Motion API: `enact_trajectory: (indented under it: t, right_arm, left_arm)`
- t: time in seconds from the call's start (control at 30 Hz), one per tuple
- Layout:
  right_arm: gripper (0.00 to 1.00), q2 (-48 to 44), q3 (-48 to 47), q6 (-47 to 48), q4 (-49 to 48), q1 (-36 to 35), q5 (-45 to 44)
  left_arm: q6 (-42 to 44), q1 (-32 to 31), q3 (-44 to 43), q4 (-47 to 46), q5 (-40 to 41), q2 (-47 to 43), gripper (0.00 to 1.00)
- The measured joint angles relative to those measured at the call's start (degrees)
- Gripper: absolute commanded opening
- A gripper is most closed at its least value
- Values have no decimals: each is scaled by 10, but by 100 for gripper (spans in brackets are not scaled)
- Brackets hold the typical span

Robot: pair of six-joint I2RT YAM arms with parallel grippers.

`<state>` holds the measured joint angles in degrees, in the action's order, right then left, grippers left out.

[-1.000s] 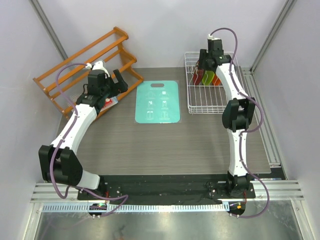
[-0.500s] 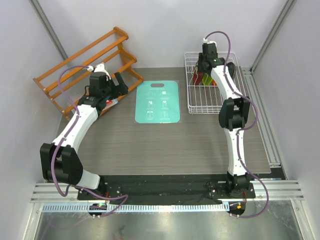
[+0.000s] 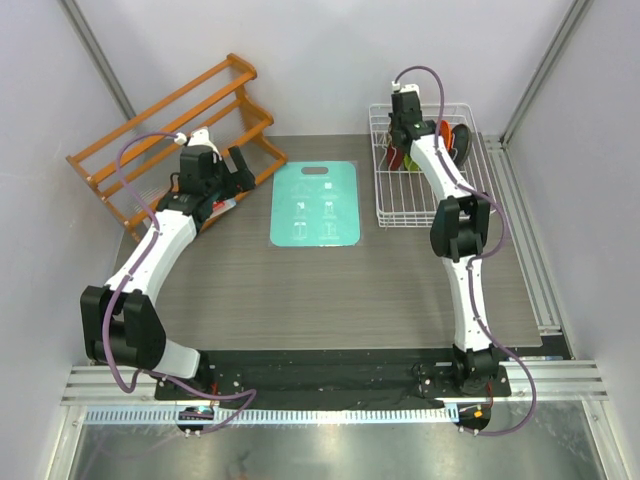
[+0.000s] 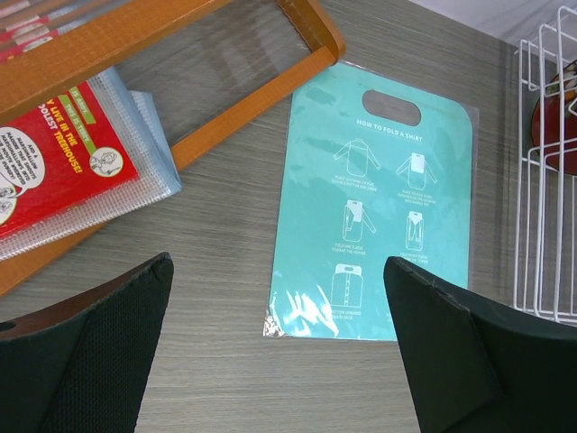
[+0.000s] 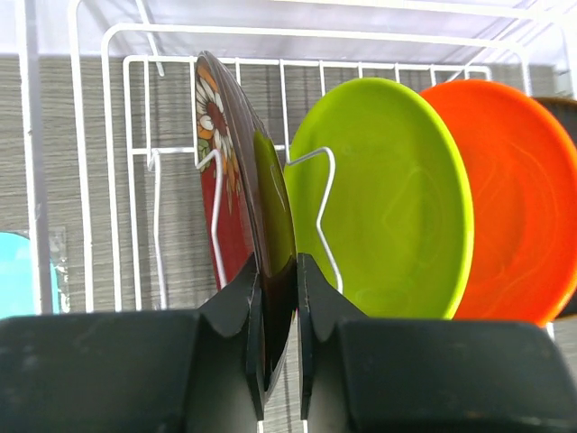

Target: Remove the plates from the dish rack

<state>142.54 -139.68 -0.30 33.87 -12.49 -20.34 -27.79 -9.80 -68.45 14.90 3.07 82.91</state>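
The white wire dish rack [image 3: 400, 215] stands at the back right of the table, its wires [image 5: 87, 180] filling the right wrist view. Upright between its tines stand a dark red floral plate [image 5: 230, 153], a lime plate [image 5: 388, 198] and an orange plate [image 5: 514, 198]. My right gripper [image 5: 278, 266] is shut on the lower rim of the dark red plate, one finger on each face. From above, that gripper [image 3: 405, 125] is over the rack's back left, with the orange plate [image 3: 453, 140] showing beside the arm. My left gripper [image 4: 278, 271] hangs open and holds nothing above the table.
A flat teal board [image 3: 315, 205] printed with shirt-folding pictures lies mid-table, left of the dish rack. An orange wooden slatted rack [image 3: 160, 120] stands at the back left, with a red booklet in a clear pouch [image 4: 54, 171] resting on it. The left gripper [image 3: 225, 165] is beside that rack.
The right gripper has moved down at the dish rack to the dark red plate and closed on its rim. The left arm has barely moved.
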Motion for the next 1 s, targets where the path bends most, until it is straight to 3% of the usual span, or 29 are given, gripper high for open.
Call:
enact_trajectory:
  t: [0.27, 0.63, 0.83, 1.0]
  right_arm:
    - [1, -42, 91, 39, -78, -40, -106]
    - [1, -231, 215, 45, -111, -50, -148]
    - [1, -367, 291, -9, -96, -53, -64]
    - [1, -469, 399, -89, -92, -56, 106]
  left_arm:
    - [5, 0, 0, 0, 8, 0, 99]
    - [10, 0, 8, -9, -19, -2, 99]
    - [-10, 0, 42, -45, -84, -7, 99]
    - [-60, 0, 74, -113, -174, -7, 99]
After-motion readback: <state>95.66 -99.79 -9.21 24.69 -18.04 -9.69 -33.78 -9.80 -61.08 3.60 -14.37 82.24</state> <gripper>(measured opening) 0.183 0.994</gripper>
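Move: Already pinched in the right fingers, the red floral plate stands in the rack, its middle some 4 cm ahead of the hand, 1 cm left and 4 cm lower. The green plate is about 5 cm to the right of it and the orange one about 10 cm, both level with it. The teal board lies roughly 25 cm left, 7 cm back and 15 cm below. From the empty left hand the floral plate is about 25 cm ahead, 40 cm right and 11 cm lower. Keeping its pinch on the floral plate, the right hand draws it steeply up and back out of the rack, ending some 18 cm higher and 15 cm back. The fingers tip up about 15 degrees; late on, the hand swings 5 cm left, its left side rolling up. The open left hand comes about 5 cm right towards the plate, turning clockwise, left side dipping. ##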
